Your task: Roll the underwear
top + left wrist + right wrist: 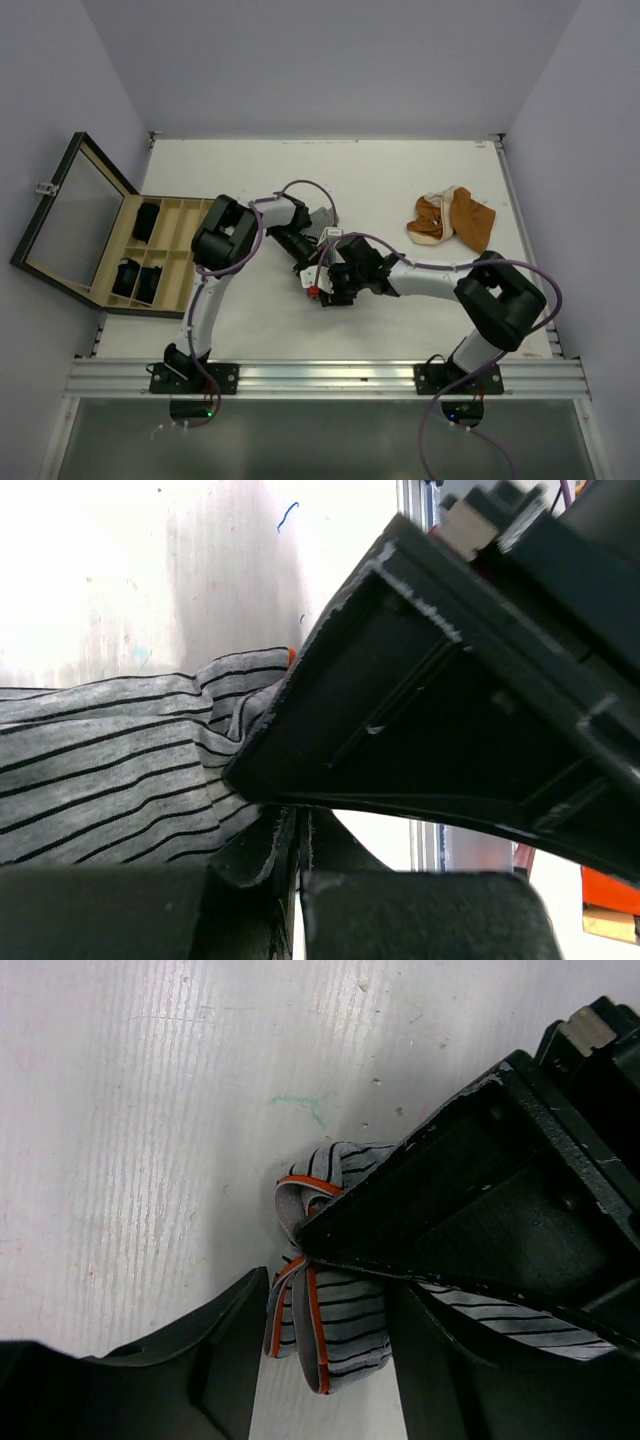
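The grey striped underwear [340,1330], edged in orange, lies bunched into a fold on the white table. My left gripper [306,1242] is shut and pinches this garment at the fold; in the left wrist view its jaws [297,825] are pressed together beside the striped cloth [100,765]. My right gripper [328,1295] stands open, with one finger on each side of the folded end. Its right finger touches the cloth and its left finger stands a little clear. From above, both grippers [303,248] [322,288] meet at mid-table over the striped cloth [322,222]. An orange-brown underwear [450,220] lies at the right rear.
A compartmented wooden box [150,308] sits at the table's left edge with its glass lid [70,215] raised. It holds black rolled garments [148,220]. The right arm's black body [450,710] fills much of the left wrist view.
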You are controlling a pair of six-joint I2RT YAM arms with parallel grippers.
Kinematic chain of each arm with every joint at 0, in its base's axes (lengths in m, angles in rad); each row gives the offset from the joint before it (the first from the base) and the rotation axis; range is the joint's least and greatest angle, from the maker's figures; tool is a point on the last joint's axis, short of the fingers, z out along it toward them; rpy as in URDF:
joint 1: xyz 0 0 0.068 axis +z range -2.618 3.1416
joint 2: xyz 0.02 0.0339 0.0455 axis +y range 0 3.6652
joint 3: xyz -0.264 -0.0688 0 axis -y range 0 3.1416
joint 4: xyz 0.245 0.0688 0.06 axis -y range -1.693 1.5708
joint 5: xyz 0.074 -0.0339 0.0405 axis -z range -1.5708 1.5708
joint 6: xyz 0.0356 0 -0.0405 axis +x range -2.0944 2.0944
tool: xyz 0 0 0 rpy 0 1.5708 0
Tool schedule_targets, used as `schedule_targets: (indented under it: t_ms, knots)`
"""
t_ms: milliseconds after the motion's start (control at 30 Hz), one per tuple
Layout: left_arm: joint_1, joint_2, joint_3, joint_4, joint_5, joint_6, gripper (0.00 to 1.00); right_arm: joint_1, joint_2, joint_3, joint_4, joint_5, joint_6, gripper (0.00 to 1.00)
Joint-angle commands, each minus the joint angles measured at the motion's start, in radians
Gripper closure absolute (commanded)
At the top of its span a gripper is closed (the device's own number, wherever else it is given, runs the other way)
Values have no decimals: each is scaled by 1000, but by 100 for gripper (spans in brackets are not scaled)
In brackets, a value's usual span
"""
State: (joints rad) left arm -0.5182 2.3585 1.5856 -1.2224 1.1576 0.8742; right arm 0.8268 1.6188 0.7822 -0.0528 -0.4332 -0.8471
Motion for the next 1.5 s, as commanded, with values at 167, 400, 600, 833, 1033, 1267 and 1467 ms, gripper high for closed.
schedule_targets:
  t_ms: [167,400,600,833,1033,1267,1467]
  knots:
    - [44,32,-47,78,-108,34,100,31,104,38,47,5,-14,62]
    - [58,-187,-182,247,-98,-76,87,29,171,97,32,-68,71,98]
    - [89,-396,-222,342,-102,-179,66,28,202,141,-57,-151,143,100]
    - [208,-643,-291,490,-205,-312,62,5,262,219,-177,-286,264,100]
    - [271,-988,-544,718,-412,-299,60,-75,396,350,-272,-439,396,100]
    - [212,-1268,-874,822,-504,-64,58,-166,625,567,-396,-578,540,100]
    - [-18,-1380,-1036,952,-682,49,57,-183,762,704,-487,-628,614,100]
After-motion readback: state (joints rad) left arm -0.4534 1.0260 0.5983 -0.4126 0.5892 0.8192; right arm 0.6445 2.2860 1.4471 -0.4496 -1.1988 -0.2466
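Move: The rolled near end of the striped underwear lies between the right hand's half-open fingers, some 1 cm to the hand's left and 1 cm below. The left hand already holds that roll at its fingertips. From the right hand, the flat striped cloth stretches straight ahead, its middle about 9 cm out and 2 cm below; the brown-and-white pair lies roughly 14 cm ahead and 25 cm to the right, the compartment box about 8 cm ahead and 35 cm to the left. Leftward, low over the table, the right hand slides about 6 cm, shuts its fingers on the roll at the underwear's near end, then tips some 70 degrees so its fingers swing from pointing left-down to back-left, turning the pinched roll forward. The left hand drags left briefly, opens, lets go, arcs up, forward and left, then comes back and down, half open, to the roll's left, fingers turned right and down. ##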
